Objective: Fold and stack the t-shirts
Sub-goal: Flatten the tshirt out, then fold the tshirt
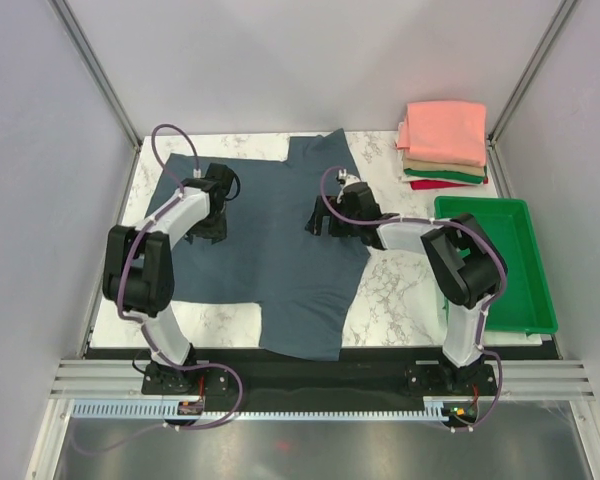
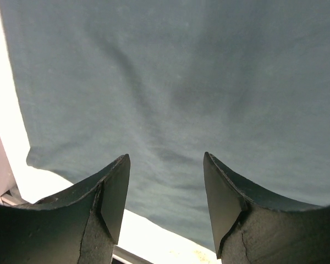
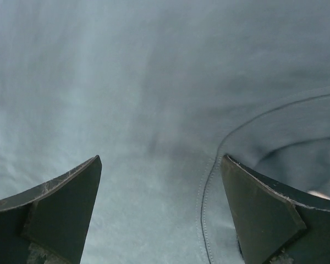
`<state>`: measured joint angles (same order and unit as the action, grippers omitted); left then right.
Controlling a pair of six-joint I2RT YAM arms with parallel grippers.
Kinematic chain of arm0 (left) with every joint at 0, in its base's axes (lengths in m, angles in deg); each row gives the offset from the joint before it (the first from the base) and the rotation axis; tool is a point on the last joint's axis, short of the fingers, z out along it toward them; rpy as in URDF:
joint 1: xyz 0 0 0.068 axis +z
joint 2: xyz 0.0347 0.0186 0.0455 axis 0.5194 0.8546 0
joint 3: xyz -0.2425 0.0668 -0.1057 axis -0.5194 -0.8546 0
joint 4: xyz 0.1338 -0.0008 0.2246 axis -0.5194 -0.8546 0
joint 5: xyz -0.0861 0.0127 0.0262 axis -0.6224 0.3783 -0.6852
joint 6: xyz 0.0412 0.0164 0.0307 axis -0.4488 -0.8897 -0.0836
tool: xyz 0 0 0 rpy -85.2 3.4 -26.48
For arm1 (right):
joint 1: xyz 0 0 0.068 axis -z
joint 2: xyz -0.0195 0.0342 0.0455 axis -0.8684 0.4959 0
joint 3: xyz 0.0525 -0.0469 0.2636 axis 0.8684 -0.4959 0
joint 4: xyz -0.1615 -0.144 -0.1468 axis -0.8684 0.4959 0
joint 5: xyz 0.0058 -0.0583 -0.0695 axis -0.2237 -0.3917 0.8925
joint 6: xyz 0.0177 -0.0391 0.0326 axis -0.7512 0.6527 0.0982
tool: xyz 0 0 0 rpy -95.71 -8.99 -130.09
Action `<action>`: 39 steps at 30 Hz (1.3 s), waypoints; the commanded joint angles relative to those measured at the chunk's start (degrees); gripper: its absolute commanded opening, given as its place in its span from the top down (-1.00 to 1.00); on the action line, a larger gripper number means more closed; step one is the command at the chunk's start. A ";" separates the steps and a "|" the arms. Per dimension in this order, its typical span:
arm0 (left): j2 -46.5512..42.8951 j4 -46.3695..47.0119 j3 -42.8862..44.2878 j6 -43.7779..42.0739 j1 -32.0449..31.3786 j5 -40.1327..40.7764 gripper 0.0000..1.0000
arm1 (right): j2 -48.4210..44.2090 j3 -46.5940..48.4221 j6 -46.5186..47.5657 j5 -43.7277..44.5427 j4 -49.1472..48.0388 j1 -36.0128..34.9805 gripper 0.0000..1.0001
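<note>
The slate blue-grey t-shirt (image 1: 280, 260) lies spread flat across the marble table, one edge hanging over the near side. My left gripper (image 1: 208, 230) stands open over the shirt's left part. In the left wrist view the gripper (image 2: 166, 157) holds nothing, and the cloth (image 2: 181, 82) lies under it with its edge close by. My right gripper (image 1: 318, 222) is open over the shirt's right-centre. In the right wrist view the gripper (image 3: 160, 159) is empty above the cloth (image 3: 126, 82), near a stitched seam (image 3: 209, 181). Folded t-shirts (image 1: 442, 145) are stacked at the back right, salmon-pink on top.
A green plastic tray (image 1: 525, 300) sits at the right edge of the table (image 1: 400, 290), in front of the folded stack. Grey walls and metal frame posts close in the left, right and back. Bare white table (image 2: 154, 236) shows beside the shirt's edge.
</note>
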<state>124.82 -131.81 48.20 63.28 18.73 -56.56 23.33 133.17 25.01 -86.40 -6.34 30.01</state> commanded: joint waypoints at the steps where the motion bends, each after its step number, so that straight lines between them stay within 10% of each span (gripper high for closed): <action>1: 3.90 0.18 2.70 -1.48 0.16 -1.09 -0.27 | 3.58 0.78 -2.30 -0.34 1.22 4.24 -0.96; 17: 20.67 -0.62 20.62 -2.89 -0.10 -14.81 -0.24 | 10.70 13.69 -1.07 1.14 10.89 18.04 -0.96; 31: 43.01 -8.61 54.10 -7.98 0.43 -15.78 -0.25 | -7.04 9.22 2.62 -3.33 18.27 16.91 -0.96; 35: 38.66 -11.07 57.21 -5.27 1.39 -17.01 -0.25 | -16.95 5.63 4.47 -1.84 20.65 16.02 -0.96; 39: 21.18 -8.97 39.18 1.49 1.66 -14.64 -0.26 | -26.98 -1.58 3.59 2.28 21.00 14.62 -0.96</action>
<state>161.30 -138.98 95.94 59.94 19.80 -72.78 3.22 136.05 27.94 -87.23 12.98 45.58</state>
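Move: The t-shirt lies spread under both hands. From the right hand, already down on the cloth, its middle is about 14 cm left and 4 cm back; the far sleeve is some 25 cm straight ahead, the near sleeve about 30 cm back and 5 cm left. The folded stack stands roughly 19 cm ahead and 31 cm right. From the left hand, the shirt's middle lies about 13 cm right, 2 cm ahead and 5 cm below. The t-shirt is dragged diagonally forward and right under the right hand's wide-open fingers, about 11 cm each way; that hand then comes back some 9 cm and, late in this, lifts about 12 cm clear. The left hand sinks on to the cloth and, fingers kept part-open, pushes along it some 17 cm forward and half as far right, easing back slightly at the end. ##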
